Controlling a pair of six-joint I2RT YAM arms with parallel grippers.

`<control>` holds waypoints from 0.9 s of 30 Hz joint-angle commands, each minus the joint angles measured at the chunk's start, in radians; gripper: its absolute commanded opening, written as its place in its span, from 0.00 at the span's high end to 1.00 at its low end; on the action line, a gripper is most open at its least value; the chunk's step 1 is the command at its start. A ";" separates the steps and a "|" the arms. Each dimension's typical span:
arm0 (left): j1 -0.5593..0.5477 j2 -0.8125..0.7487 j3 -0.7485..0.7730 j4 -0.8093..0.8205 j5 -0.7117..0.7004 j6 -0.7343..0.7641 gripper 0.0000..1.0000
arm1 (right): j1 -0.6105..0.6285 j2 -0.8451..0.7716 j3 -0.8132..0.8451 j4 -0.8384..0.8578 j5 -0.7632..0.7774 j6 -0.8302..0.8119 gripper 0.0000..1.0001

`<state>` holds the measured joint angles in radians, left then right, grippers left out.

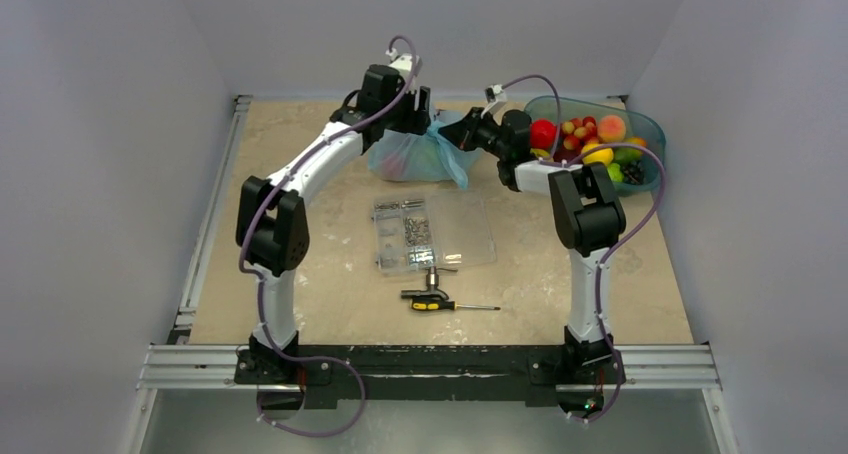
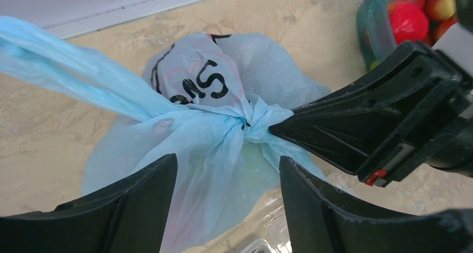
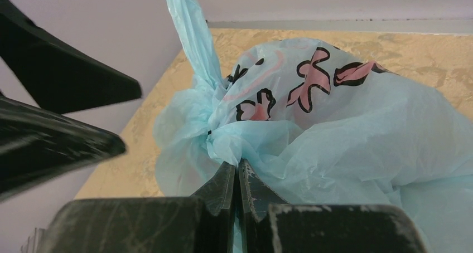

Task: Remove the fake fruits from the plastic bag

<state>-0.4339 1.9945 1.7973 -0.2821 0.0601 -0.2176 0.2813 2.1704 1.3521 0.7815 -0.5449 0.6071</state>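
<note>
The plastic bag [image 1: 420, 156] lies at the back middle of the table, light blue with pink and black prints, tied in a knot [image 2: 245, 122]. My right gripper [image 3: 237, 166] is shut on a fold of the bag just beside the knot. My left gripper [image 2: 228, 175] hovers open over the bag, film showing between its fingers [image 2: 139, 208] but nothing pinched. One bag handle [image 3: 189, 24] stretches up and away from the knot. The fake fruits in the bag are hidden, apart from faint green and pink tints through the film.
A teal see-through tub [image 1: 652, 134] holding several colourful fruits stands at the back right, close behind the right arm. A clear compartment box of screws [image 1: 432, 234] lies mid-table, with a screwdriver [image 1: 440, 302] in front of it. Walls close in behind and at both sides.
</note>
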 commanded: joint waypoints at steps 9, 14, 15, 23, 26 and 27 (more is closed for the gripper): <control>-0.011 0.164 0.183 -0.104 -0.065 0.025 0.38 | 0.002 -0.067 -0.007 0.004 -0.053 -0.058 1.00; -0.011 0.196 0.229 -0.151 -0.075 0.015 0.51 | 0.005 -0.080 -0.013 0.000 -0.040 -0.061 1.00; -0.011 0.199 0.235 -0.160 -0.083 0.014 0.57 | 0.006 -0.083 -0.013 -0.006 -0.030 -0.066 1.00; 0.008 0.134 0.169 -0.129 -0.116 0.011 1.00 | -0.004 -0.100 -0.059 0.058 0.033 0.032 1.00; 0.055 0.053 0.044 -0.038 -0.069 -0.045 1.00 | -0.040 -0.072 -0.108 0.178 0.058 0.238 1.00; 0.079 0.030 0.007 -0.004 -0.024 -0.071 1.00 | -0.055 -0.058 -0.128 0.237 0.061 0.299 1.00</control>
<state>-0.4419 2.1567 1.9129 -0.3901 0.0010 -0.2211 0.2863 2.1223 1.2854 0.8120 -0.5335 0.6670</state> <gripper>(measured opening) 0.006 0.005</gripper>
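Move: The bunched neck of the plastic bag, just left of the knot, is about 6 cm below the left hand's open fingers, 2 cm ahead and 1 cm to the right. The right hand's closed fingertips, already holding a flap there, are 6 cm right of the left hand and 6 cm below, level fore-and-aft. The bag's full body lies roughly 14 cm below, 3 cm back and 2 cm right; the parts box is some 17 cm back, 4 cm right and 20 cm below. From the right hand, the neck is about 5 cm left and 1 cm ahead, at its height. The left fingers pinch shut on the twisted film beside the knot, after the left hand drops about 6 cm onto it, edging forward a little and tipping slightly farther down; it settles there before closing. The right hand keeps its pinch on the flap at the knot's other side, easing back only about a centimetre near the end. ##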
